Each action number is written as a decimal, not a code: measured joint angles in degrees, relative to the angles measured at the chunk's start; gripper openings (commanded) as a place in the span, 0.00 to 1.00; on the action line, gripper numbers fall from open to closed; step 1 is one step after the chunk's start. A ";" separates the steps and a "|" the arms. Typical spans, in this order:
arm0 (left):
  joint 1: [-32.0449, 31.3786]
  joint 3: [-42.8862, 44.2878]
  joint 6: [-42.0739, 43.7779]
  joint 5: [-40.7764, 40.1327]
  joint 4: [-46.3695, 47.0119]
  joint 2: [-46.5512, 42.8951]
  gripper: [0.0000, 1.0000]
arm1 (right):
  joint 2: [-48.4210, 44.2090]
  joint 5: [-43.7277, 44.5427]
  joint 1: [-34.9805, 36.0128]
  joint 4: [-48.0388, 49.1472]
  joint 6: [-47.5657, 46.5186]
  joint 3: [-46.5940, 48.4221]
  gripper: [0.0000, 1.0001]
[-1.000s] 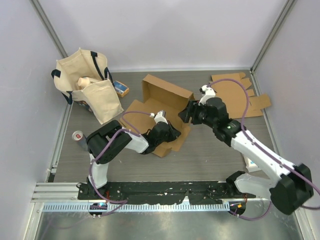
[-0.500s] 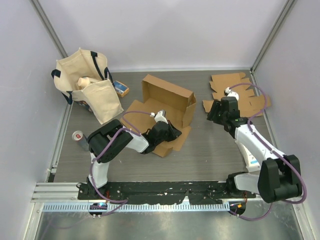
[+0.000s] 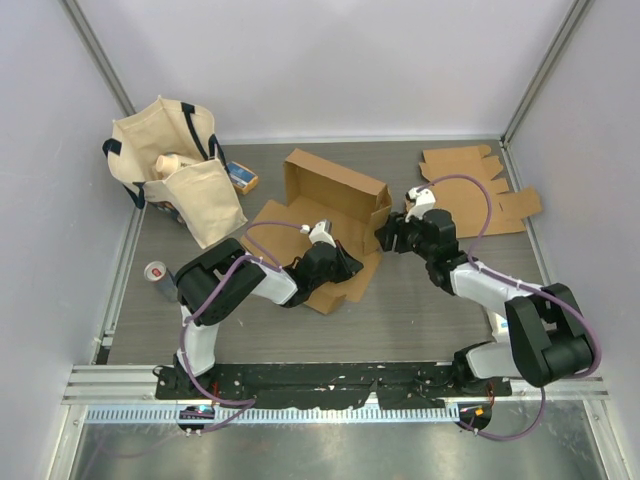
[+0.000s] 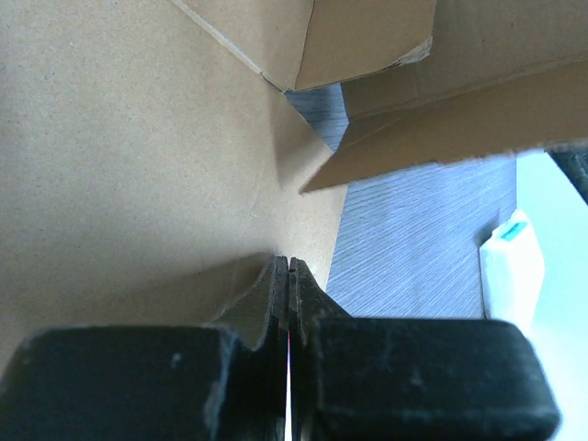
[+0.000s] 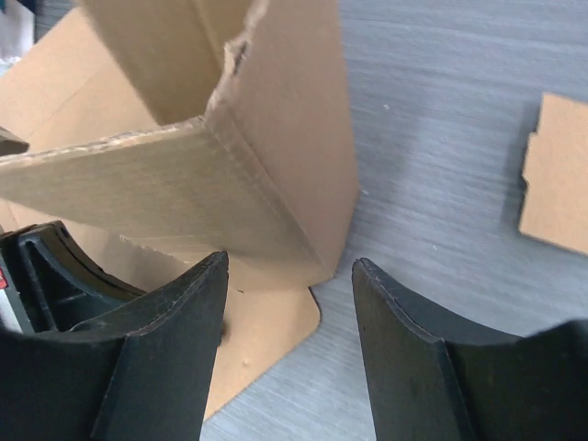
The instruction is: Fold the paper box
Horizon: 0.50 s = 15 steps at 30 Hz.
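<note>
The paper box (image 3: 330, 195) is a brown cardboard blank, partly folded, in the middle of the table. Its back wall and right side wall stand up, and its front flaps lie flat. My left gripper (image 3: 336, 262) is shut with nothing between its fingers, and its tips (image 4: 289, 265) press down on the box's flat floor panel (image 4: 138, 138). My right gripper (image 3: 386, 238) is open just right of the box. In the right wrist view the standing corner of the side wall (image 5: 276, 138) lies just ahead of the open gripper (image 5: 289, 268), with no contact.
A canvas tote bag (image 3: 175, 170) with a small blue box (image 3: 241, 177) beside it stands at the back left. A can (image 3: 156, 273) sits at the left edge. Flat cardboard blanks (image 3: 470, 185) lie at the back right. A white carton (image 4: 510, 266) lies on the table right of the box.
The right gripper pulled away toward the flat blanks at the right, then came back to the box's right wall. The left gripper stayed shut, pressing on the floor panel.
</note>
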 measured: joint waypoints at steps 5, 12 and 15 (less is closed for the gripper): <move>0.00 0.00 0.04 0.09 0.02 0.00 0.00 | 2.54 -0.79 2.84 6.64 -2.58 0.09 0.61; 0.00 0.00 0.04 0.09 0.07 0.00 0.00 | 6.62 6.23 9.44 15.76 -6.60 0.44 0.62; 0.00 0.00 0.04 0.09 0.07 0.00 0.00 | 9.62 14.08 12.57 17.88 -7.43 1.44 0.62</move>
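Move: The right hand, fingers part open, has the box's upright right-hand side flap about 4 cm ahead and 3 cm to its left, centred some 4 cm lower. The box's raised far wall is centred about 13 cm ahead and 11 cm left; the left fingertips stand some 7 cm back and 6 cm left, down on the box floor. From the left hand, the flap lies about 10 cm ahead and 4 cm right, slightly higher. Sweep the right gripper left about 5.5 cm, edging forward some 2 cm, against the right-hand side flap to swing it inward. Rise slightly on the way, then ease down a little, tipping the fingers up about 15 degrees with the opening unchanged. Keep the left gripper shut and still, its tips resting on the box floor. ##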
